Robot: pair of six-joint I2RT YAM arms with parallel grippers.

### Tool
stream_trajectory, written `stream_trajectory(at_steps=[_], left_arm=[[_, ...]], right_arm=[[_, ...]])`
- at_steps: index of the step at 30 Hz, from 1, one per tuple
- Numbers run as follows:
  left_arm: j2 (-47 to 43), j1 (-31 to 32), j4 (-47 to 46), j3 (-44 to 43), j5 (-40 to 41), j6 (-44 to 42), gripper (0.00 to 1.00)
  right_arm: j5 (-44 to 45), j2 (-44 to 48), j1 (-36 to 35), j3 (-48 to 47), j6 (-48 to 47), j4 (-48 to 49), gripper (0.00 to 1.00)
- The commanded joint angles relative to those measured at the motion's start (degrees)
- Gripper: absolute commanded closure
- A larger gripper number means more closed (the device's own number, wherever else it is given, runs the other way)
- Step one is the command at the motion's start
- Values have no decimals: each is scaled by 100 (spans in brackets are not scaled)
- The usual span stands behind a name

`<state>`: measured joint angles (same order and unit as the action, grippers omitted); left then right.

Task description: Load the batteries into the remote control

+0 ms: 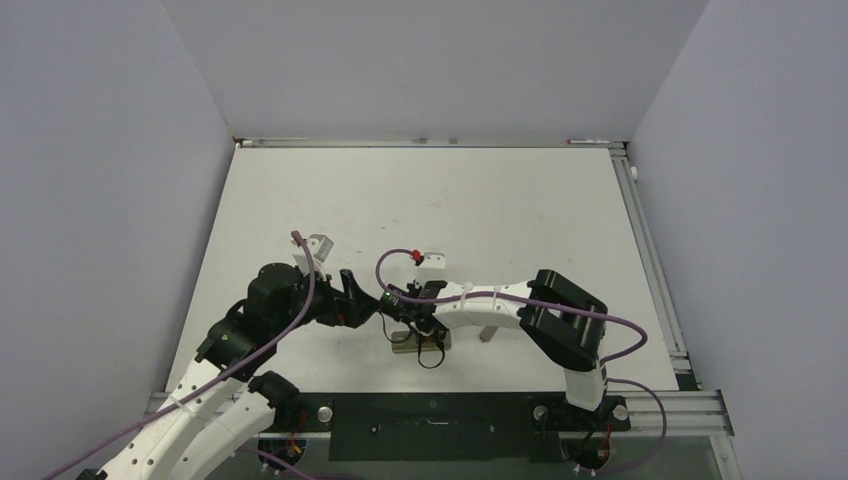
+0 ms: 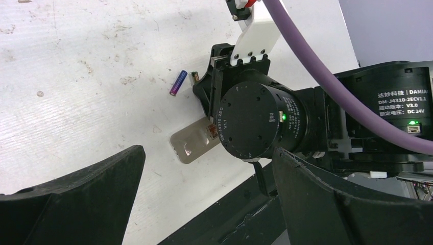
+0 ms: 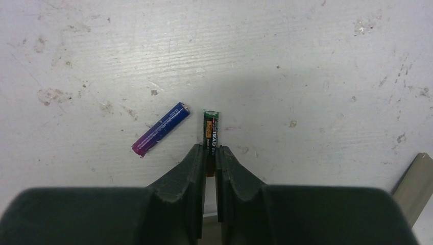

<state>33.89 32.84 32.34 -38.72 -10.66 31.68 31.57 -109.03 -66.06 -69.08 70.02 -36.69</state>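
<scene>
Two batteries lie side by side on the white table. The purple-blue one (image 3: pixel 160 129) lies loose and slanted. The dark green and gold one (image 3: pixel 210 125) points straight away from my right gripper (image 3: pixel 208 153), which is shut on its near end. Both batteries also show in the left wrist view, the purple-blue one (image 2: pixel 178 82) and the dark one (image 2: pixel 194 77) beside the right gripper's wrist. The remote control (image 2: pixel 191 144) lies back-up with its recess showing, partly under the right wrist. My left gripper (image 2: pixel 207 153) hangs open above the table just left of the remote, holding nothing.
A small beige piece (image 1: pixel 487 333) lies on the table beside the right forearm. A beige edge (image 3: pixel 416 181) shows at the right of the right wrist view. The black strip (image 2: pixel 255 214) marks the table's near edge. The right arm's purple cable loops over the middle.
</scene>
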Motion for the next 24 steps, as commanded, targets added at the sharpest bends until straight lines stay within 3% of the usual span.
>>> stream_trajectory(at_steps=[1, 15, 24], left_arm=[[60, -56, -268, -12, 76, -40, 7], [202, -102, -172, -49, 308, -10, 7], [156, -102, -141, -66, 386, 9, 7]], right_arm=[[-353, 302, -32, 220, -753, 465, 91], [-461, 1152, 117, 377, -1995, 473, 91], [-985, 1884, 257, 781, -3018, 858, 91]])
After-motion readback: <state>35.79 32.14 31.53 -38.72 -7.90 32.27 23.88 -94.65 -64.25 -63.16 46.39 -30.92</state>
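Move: The dark battery with the green end is already pinched in the right fingers, down at the table top. The remote control it is meant for lies about 7 cm back and 2 cm to the left of that hand, at nearly the same height. The purple battery lies some 3 cm left and 2 cm ahead, and the battery cover about 13 cm right and 5 cm back. From the idle left hand the remote is about 14 cm right, 4 cm back and 19 cm below. The dark battery is kept pinched in the right fingers and turned counter-clockwise by about 20 degrees, first low over its spot with hardly any travel. Then the right hand lifts it almost straight up, some 5 to 6 cm, still turning, away from the table and the purple battery beside it. ##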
